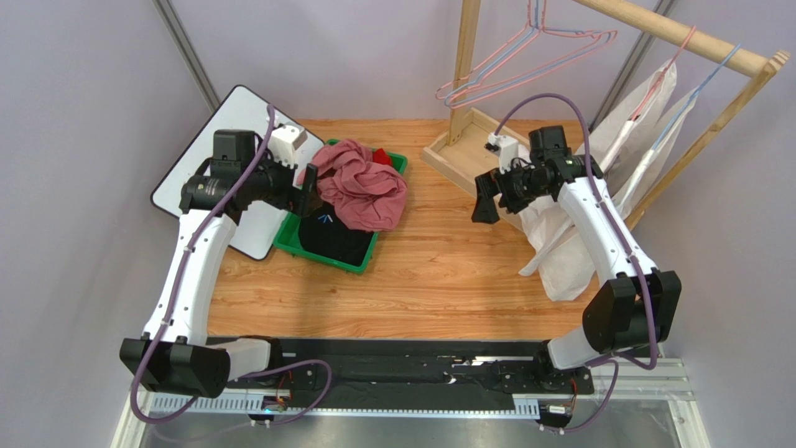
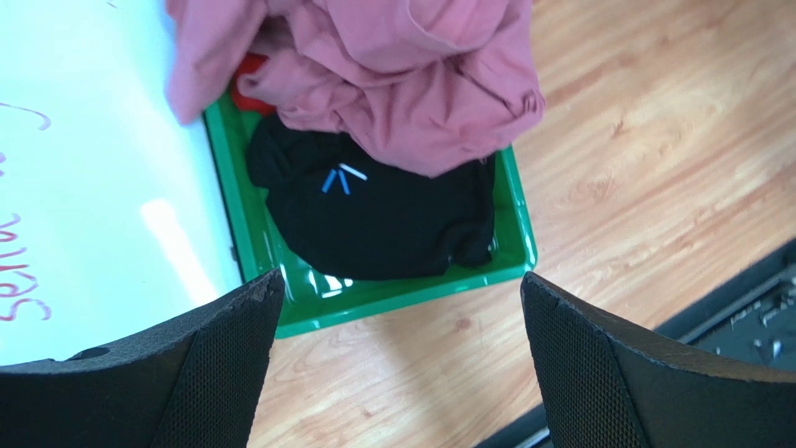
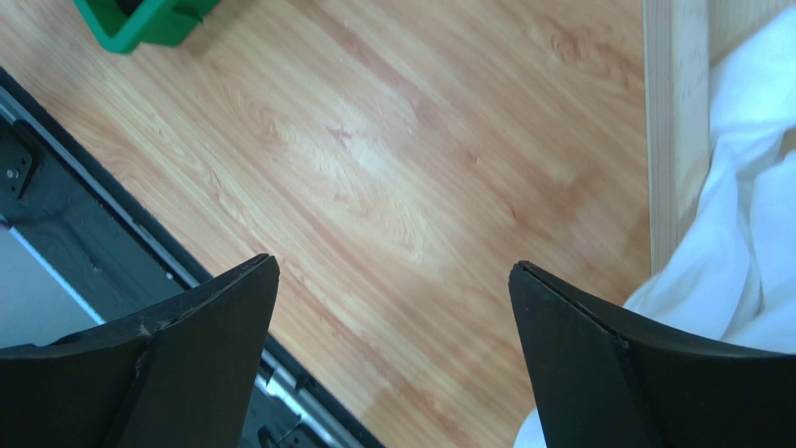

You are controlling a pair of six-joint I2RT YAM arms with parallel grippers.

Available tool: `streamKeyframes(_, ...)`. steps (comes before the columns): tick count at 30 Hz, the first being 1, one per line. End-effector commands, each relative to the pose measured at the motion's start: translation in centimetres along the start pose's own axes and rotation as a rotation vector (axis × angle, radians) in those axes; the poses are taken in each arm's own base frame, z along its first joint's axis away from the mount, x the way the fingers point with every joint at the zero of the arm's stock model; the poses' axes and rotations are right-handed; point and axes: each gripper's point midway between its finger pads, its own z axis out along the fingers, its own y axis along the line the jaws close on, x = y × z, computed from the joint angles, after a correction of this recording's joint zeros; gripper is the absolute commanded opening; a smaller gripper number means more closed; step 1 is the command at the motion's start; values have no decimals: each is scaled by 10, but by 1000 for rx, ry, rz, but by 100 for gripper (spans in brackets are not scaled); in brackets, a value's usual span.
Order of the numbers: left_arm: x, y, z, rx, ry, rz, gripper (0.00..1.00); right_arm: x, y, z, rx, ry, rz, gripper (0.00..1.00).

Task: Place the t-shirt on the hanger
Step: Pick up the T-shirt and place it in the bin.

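Note:
The dusty rose t-shirt (image 1: pixel 362 187) lies crumpled in a heap at the far end of the green tray (image 1: pixel 318 248); the left wrist view shows the t-shirt (image 2: pixel 402 84) draped over the tray's rim. The thin pink wire hanger (image 1: pixel 486 62) hangs with pale-blue ones from the wooden rack at the top. My left gripper (image 1: pixel 307 189) hovers open just left of the shirt, and nothing sits between its pads (image 2: pixel 400 278). My right gripper (image 1: pixel 484 201) hangs open over bare wood (image 3: pixel 392 263), apart from shirt and hanger.
A black garment (image 2: pixel 374 219) with a small blue-white mark fills the tray's near end; a red garment (image 1: pixel 381 156) peeks out behind the shirt. A whiteboard (image 1: pixel 234 117) lies left of the tray. White cloth (image 1: pixel 570 252) hangs from the rack, whose wooden base (image 1: pixel 458 154) stands at the back.

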Motion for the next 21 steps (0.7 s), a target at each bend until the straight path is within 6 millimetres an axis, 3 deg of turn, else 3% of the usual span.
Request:
streamKeyframes(1, -43, 6, -13, -53, -140, -33, 99, -69, 17, 27, -39, -165, -119, 100)
streamKeyframes(3, -49, 3, -21, -52, -158, -34, 99, -93, 32, 44, -47, -205, -193, 100)
streamKeyframes(4, -49, 0, -23, -46, -160, -37, 99, -98, 27, 60, -30, -195, -202, 100)
streamKeyframes(5, -49, -1, -28, -45, -170, -28, 99, -122, 29, 63, -12, -247, -246, 100)
streamKeyframes(6, -48, -7, -30, -15, -173, -12, 99, -131, 40, 74, -16, -255, -284, 100)
streamKeyframes(7, -44, -10, -32, 2, -162, -8, 99, -136, 34, 94, 3, -236, -295, 100)
streamKeyframes(8, -42, -7, -37, -3, -168, -14, 99, -160, 41, 94, 12, -284, -333, 100)
streamKeyframes(9, -39, -9, -38, 12, -167, -26, 99, -171, 54, 101, 8, -296, -360, 100)
streamKeyframes(10, -35, -8, -40, 8, -159, -39, 99, -172, 49, 124, 27, -267, -355, 100)
streamKeyframes(11, -33, -3, -44, -8, -160, -54, 99, -198, 60, 117, 31, -320, -378, 100)
streamKeyframes(13, -24, -5, -47, -8, -134, -59, 99, -209, 78, 134, 19, -328, -379, 100)
streamKeyframes(14, -21, -1, -52, -22, -133, -67, 99, -209, 80, 155, 9, -313, -373, 100)
streamKeyframes(16, -14, -2, -56, -32, -118, -62, 99, -225, 103, 161, -13, -346, -389, 100)
streamKeyframes(17, -10, -3, -59, -41, -118, -56, 99, -222, 105, 179, -25, -333, -391, 100)
streamKeyframes(18, -8, -3, -62, -55, -116, -52, 99, -222, 121, 186, -44, -337, -413, 100)
streamKeyframes(21, 3, -2, -67, -85, -101, -45, 99, -212, 136, 219, -82, -308, -432, 100)
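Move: The pink T-shirt lies heaped in the green bin, its middle about 16 cm ahead of the right hand, 28 cm to its left and 12 cm lower. The black cloth beside it is roughly 4 cm ahead, 35 cm left and 16 cm down; the red cloth is about 23 cm ahead, 22 cm left and 14 cm down. From the left hand the T-shirt is some 16 cm ahead, 10 cm right and 19 cm below. Leftward and forward in a quick, almost level sweep, the empty right hand travels about 30 cm from the bare table to above the T-shirt, its forward part dying out while it still goes left. Its fingertips tilt up and swing counter-clockwise, fingers wide open. The open left hand rises about 4 cm, then eases back and left, away from the shirt. ##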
